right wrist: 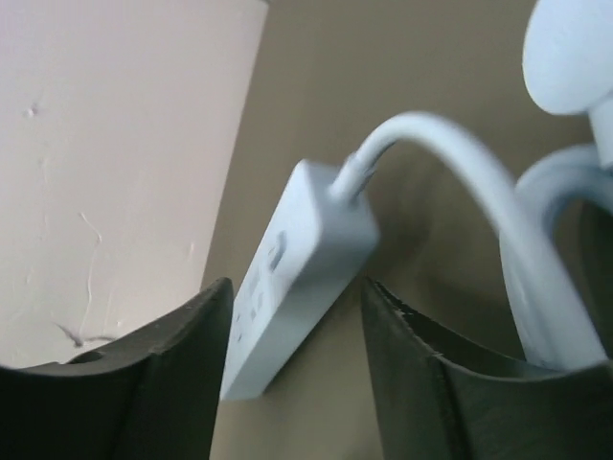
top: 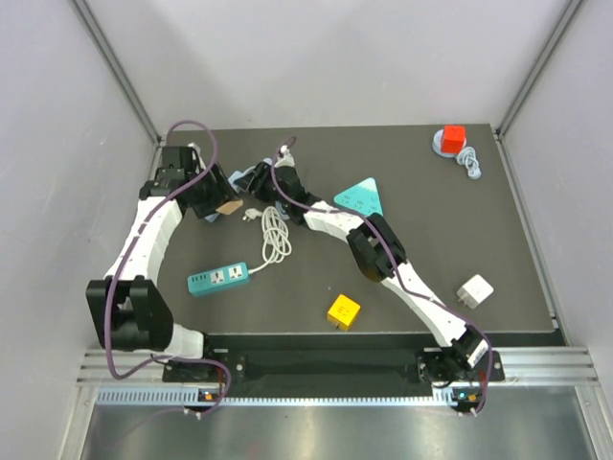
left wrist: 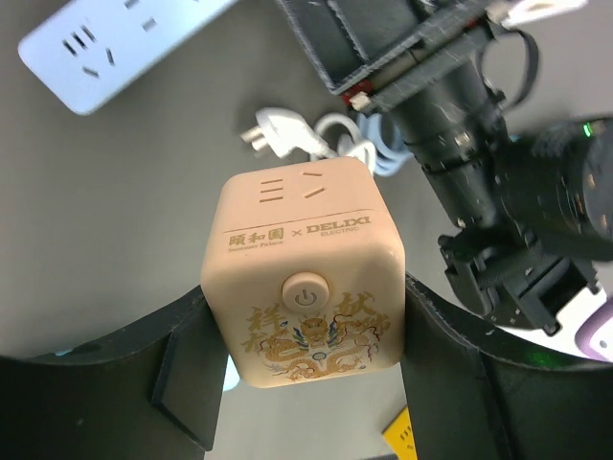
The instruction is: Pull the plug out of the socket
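My left gripper is shut on the cube-shaped plug, a beige cube with a power button and a gold dragon print, and holds it off the mat; in the top view the cube is at the back left. The teal power strip's white plug lies loose on the mat just past the cube, prongs bare, also visible from above. Its white cord coils toward the front. My right gripper is open around a white power strip, with a gap at the right finger.
A teal power strip lies front left, a yellow cube at the front middle and a white cube front right. A teal triangular socket sits mid-mat. A red-topped adapter with cable is back right. Walls enclose three sides.
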{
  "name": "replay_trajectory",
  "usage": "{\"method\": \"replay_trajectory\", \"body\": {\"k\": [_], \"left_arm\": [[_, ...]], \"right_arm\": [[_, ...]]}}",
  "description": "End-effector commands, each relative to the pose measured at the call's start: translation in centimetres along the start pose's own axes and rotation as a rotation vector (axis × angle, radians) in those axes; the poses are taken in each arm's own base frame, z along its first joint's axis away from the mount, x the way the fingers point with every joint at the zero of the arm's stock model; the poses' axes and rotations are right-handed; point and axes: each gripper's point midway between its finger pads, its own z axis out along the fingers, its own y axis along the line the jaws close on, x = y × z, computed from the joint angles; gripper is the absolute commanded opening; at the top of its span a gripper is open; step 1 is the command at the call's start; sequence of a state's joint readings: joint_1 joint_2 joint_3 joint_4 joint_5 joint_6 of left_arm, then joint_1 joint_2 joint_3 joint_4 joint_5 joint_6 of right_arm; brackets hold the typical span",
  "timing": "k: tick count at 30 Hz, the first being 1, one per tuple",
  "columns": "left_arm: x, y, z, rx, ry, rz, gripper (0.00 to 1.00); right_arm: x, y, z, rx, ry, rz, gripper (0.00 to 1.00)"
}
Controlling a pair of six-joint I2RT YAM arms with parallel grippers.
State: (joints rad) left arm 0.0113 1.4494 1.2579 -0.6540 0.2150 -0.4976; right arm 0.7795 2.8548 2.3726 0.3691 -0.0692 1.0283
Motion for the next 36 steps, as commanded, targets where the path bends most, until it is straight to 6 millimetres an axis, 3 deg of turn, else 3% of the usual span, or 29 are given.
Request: {"method": "replay_trajectory", "body": {"k": [1, 11, 17, 20, 22, 23, 24, 25, 26, 27, 29, 31, 32, 33, 36], "left_arm": [[-1.0, -1.4, -3.0, 0.042, -0.087, 0.039, 0.00], [0.9, -1.9, -8.5, 0.079, -0.124, 0.081, 0.00], [4.9, -3.3, -9.9, 0.187, -0.050, 0.077, 0.00], [8.2, -3.8, -8.8, 0.219, 0.007, 0.072, 0.00], [11.1, -3.1, -7.4, 0.206, 0.083, 0.032, 0.00], [12.3, -4.1, -7.1, 0.253, 0.102, 0.053, 0.00], [13.9, -3.8, -6.6, 0.259, 0.137, 0.035, 0.00], [14.6, -3.9, -6.4, 0.275, 0.142, 0.032, 0.00], [15.1, -4.8, -6.3, 0.315, 0.132, 0.050, 0.00], [16.4, -4.4, -5.6, 0.313, 0.150, 0.028, 0.00], [17.7, -4.8, -5.4, 0.353, 0.147, 0.029, 0.00], [19.2, -4.8, -4.3, 0.388, 0.160, -0.008, 0.00], [20.1, -5.2, -4.0, 0.412, 0.175, -0.007, 0.00], [20.8, -5.3, -3.4, 0.438, 0.174, -0.029, 0.00], [22.1, -5.9, -2.5, 0.481, 0.172, -0.032, 0.00]], "right_arm": [[-3.1, 7.1, -1.7, -0.085, 0.027, -0.037, 0.57], [-3.6, 8.9, -4.2, -0.092, 0.172, -0.055, 0.76], [-4.0, 11.5, -7.8, -0.094, 0.259, -0.066, 0.79], [-5.4, 12.1, -11.1, -0.044, 0.253, -0.171, 0.81], [-6.6, 12.5, -13.9, -0.001, 0.243, -0.216, 0.83], [-6.3, 10.5, -15.1, 0.042, 0.257, -0.250, 0.84], [-7.7, 12.1, -17.0, 0.044, 0.230, -0.275, 0.85], [-8.6, 11.8, -18.1, 0.058, 0.214, -0.291, 0.87], [-7.8, 9.7, -19.6, 0.101, 0.235, -0.307, 0.88], [-9.0, 11.5, -21.5, 0.078, 0.202, -0.323, 0.88], [-9.9, 10.7, -23.4, 0.084, 0.183, -0.333, 0.90], [-9.2, 9.6, -25.9, 0.097, 0.202, -0.322, 0.90], [-8.2, 7.2, -27.3, 0.143, 0.229, -0.300, 0.91], [-8.4, 7.9, -28.5, 0.130, 0.217, -0.304, 0.91], [-8.0, 6.3, -31.4, 0.158, 0.197, -0.293, 0.91]]}}
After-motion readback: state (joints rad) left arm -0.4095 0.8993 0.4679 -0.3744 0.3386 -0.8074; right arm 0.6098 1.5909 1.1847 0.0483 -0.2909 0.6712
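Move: Down beyond the plug held in the left hand, the clear table it is carried to lies about 20 cm back, 13 right and 12 lower. The yellow plug is 25 cm back and 28 right of that hand, the teal strip 15 back and 4 left, the white cord level and 12 right, all some 12 below. From the empty right hand the light-blue strip lies 9 cm left, about level, 3 below; the teal triangle is 34 right, 4 back. Carrying the tan plug, already free of its socket, the left hand draws back about 19 cm and 12 cm right, first rising some 6 cm, then sinking well below its start towards clear table short of the white cord, turning clockwise and keeping its grip. The right hand opens wider and retreats from the light-blue strip, 23 cm right, 15 back and 14 up, towards the triangle. ##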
